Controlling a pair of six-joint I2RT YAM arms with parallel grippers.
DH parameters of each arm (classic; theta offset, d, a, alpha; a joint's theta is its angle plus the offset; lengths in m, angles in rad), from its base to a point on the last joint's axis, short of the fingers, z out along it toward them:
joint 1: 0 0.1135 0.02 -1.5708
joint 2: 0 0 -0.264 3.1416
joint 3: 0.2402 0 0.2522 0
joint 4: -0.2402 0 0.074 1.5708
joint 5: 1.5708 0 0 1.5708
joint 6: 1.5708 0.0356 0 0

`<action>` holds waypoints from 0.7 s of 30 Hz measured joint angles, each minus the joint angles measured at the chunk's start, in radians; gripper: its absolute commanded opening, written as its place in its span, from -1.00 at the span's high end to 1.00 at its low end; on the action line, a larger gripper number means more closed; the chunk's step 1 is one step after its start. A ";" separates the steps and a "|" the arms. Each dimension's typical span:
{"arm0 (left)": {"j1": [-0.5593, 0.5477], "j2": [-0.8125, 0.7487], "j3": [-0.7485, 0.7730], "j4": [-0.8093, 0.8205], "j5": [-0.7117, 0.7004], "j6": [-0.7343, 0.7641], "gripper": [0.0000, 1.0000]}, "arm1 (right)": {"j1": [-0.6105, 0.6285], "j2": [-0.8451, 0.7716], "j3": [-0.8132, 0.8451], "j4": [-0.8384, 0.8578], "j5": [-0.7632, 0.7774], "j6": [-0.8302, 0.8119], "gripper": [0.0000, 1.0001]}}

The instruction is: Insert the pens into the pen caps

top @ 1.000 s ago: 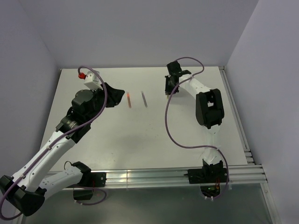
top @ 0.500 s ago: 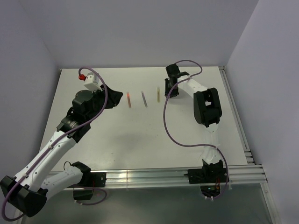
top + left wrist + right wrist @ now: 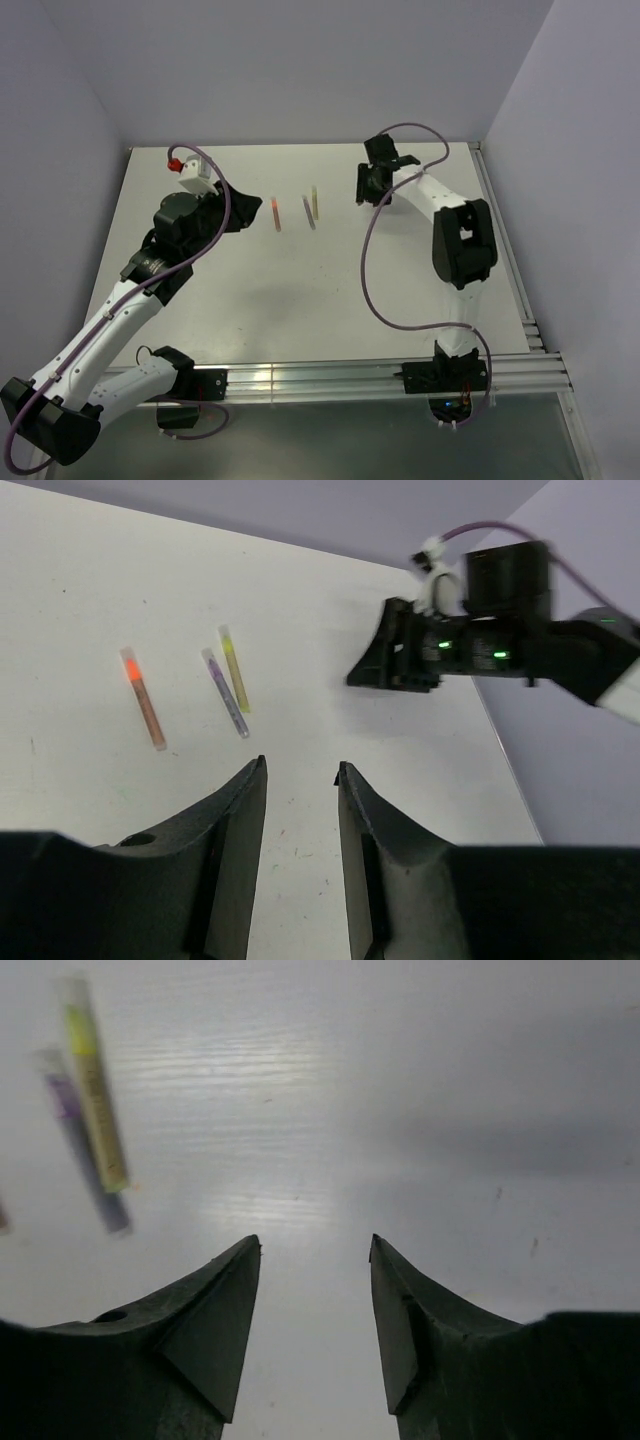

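Note:
Three pens lie side by side at the back middle of the table: an orange-red pen [image 3: 275,213] [image 3: 143,697], a purple pen [image 3: 307,213] [image 3: 225,692] and a yellow-green pen [image 3: 315,201] [image 3: 234,668] [image 3: 95,1085]. The yellow-green one almost touches the purple pen [image 3: 85,1145]. Each pen's far end has a short, differently shaded section that looks like its pen cap: orange [image 3: 130,665], pale lilac [image 3: 209,657], cream-yellow [image 3: 225,635]. My left gripper [image 3: 255,207] [image 3: 300,768] hovers open just left of the pens, empty. My right gripper [image 3: 365,185] [image 3: 315,1242] stands open to their right, empty.
The grey walls close the table at the back and on both sides. The right arm's purple cable [image 3: 365,260] loops over the table's right half. A metal rail [image 3: 330,378] runs along the near edge by the arm bases.
The yellow-green pen has come out of the right gripper and now lies by the purple pen. The right jaws have opened and drawn back to the right. The left arm has hardly moved.

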 measured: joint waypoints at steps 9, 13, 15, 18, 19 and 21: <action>0.002 -0.001 0.020 -0.057 -0.016 0.058 0.20 | 0.000 -0.731 -0.350 0.222 -0.040 0.053 -0.66; 0.003 -0.006 0.026 -0.082 -0.021 0.093 0.18 | 0.000 -0.964 -0.473 0.270 -0.033 0.072 -0.72; 0.004 -0.016 0.026 -0.094 -0.026 0.106 0.18 | 0.000 -1.035 -0.526 0.275 -0.024 0.080 -0.74; 0.005 -0.041 0.022 -0.096 -0.025 0.124 0.17 | 0.000 -1.094 -0.592 0.269 -0.012 0.088 -0.75; 0.005 -0.049 0.018 -0.094 -0.025 0.126 0.18 | 0.000 -1.102 -0.607 0.268 -0.008 0.090 -0.75; 0.005 -0.060 0.011 -0.091 -0.025 0.130 0.18 | 0.000 -1.111 -0.626 0.266 -0.005 0.091 -0.75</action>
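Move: The yellow pen in its cap, already let go, lies about 12 cm left of the right hand, 3 cm ahead and some 5 cm lower. On the same table level, the purple pen is right beside it, roughly 13 cm left of the right hand and level with it fore and aft; the orange pen is about 22 cm left and 1 cm back. From the left hand the yellow pen lies some 20 cm ahead, 9 cm right and 28 cm down. The yellow pen is left on the table as the empty right hand climbs quickly away from it, about 25 cm up, while drawing back some 15 cm and drifting a little left; near the end it sinks slightly. Its wrist tips the fingers up by roughly 40 degrees, from steeply down towards forward, and the half-open fingers spread nearly wide. The left hand only shifts a little left. ##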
